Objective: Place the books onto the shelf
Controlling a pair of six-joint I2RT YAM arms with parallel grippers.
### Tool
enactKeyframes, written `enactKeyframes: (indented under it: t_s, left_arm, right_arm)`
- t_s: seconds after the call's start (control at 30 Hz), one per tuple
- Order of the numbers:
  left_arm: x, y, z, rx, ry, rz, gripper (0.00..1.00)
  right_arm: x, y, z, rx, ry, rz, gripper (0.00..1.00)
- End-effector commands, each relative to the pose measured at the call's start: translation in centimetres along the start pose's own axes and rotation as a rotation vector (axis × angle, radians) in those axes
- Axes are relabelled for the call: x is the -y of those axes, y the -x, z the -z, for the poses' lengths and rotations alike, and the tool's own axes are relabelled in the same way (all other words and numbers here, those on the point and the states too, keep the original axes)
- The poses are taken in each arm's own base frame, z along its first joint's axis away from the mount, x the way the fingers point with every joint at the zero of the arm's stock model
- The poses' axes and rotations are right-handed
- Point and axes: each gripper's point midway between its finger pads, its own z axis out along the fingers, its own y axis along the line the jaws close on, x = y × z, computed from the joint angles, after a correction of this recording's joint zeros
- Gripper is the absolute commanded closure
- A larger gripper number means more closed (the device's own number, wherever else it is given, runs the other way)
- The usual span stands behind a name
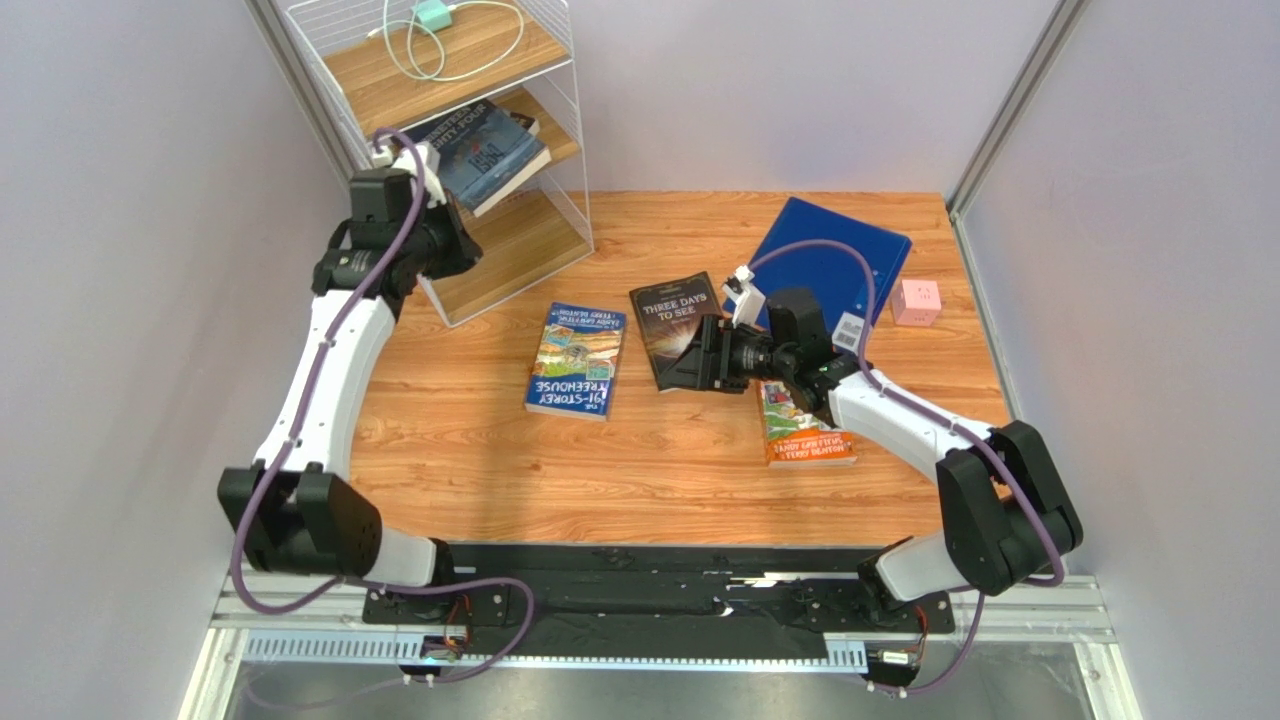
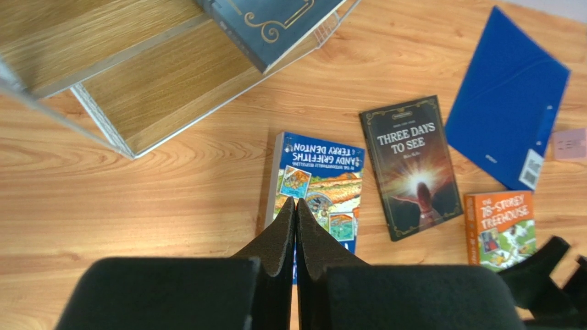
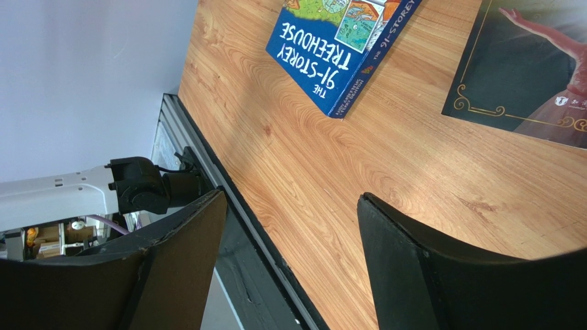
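Observation:
The white wire shelf (image 1: 511,255) stands at the back left. A dark book (image 1: 484,150) lies on its middle board, sticking out over the front edge. My left gripper (image 1: 455,249) hovers beside the shelf, shut with nothing between its fingers. In the left wrist view its tips (image 2: 296,201) meet above the blue Treehouse book (image 2: 324,179). "Three Days to See" (image 1: 684,330) lies flat mid-table. My right gripper (image 1: 709,362) is open at that book's near right edge. The orange Treehouse book (image 1: 804,428) lies partly under the right arm.
A large blue folder (image 1: 830,255) and a small pink block (image 1: 915,302) lie at the back right. A white cable with a teal plug (image 1: 436,18) sits on the top shelf board. The black base rail (image 3: 241,227) runs along the table's near edge.

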Motion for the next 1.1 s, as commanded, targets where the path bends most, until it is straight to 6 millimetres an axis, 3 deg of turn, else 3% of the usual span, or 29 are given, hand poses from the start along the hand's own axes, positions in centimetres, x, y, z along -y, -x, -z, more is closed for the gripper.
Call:
enactKeyframes:
  t_s: [0.0,0.27,0.57,1.07]
  left_arm:
    - [-0.2,1.1,-1.8,-0.006,0.082,-0.087,1.00]
    - [-0.5,1.6,-5.4,-0.037,0.165,-0.092,1.00]
    - [-1.7,3.9,-7.2,0.003,0.267,-0.055,1.00]
    - [-0.4,8.9,-6.3,0.161,0.289,-0.048,1.00]
  right_arm:
    - [-0.7,0.5,0.0,0.018,0.021,0.036,0.24]
    - [-0.9,0.9,0.2,0.027,0.013,0.047,0.23]
    - [-0.9,0.8,0.4,0.025,0.005,0.061,0.23]
    - [-0.7,0.7,0.4,0.016,0.002,0.063,0.23]
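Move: Nineteen Eighty-Four lies askew on the middle board, its middle about 19 cm ahead of the left hand, 1 cm to the left and 3 cm lower, with its near corner jutting out towards the hand. The bottom board is some 14 cm ahead and 26 cm below; the 91-Storey Treehouse lies about 4 cm back, 12 cm right and 26 cm down. From the idle right hand, Nineteen Eighty-Four is roughly 31 cm forward, 31 cm left and 11 cm up. With its fingers kept shut, the left hand reaches about 8 cm forward towards the jutting near corner of Nineteen Eighty-Four, dipping some 3 cm early on, while the wrist turns about 10 degrees counter-clockwise, rolls left side up about as much and tips slightly down. It drifts a little right at first and comes back left, then eases to a stop with the closed fingertips at that corner, seeming to touch it, and stays there while the wrist finishes its small turn. ##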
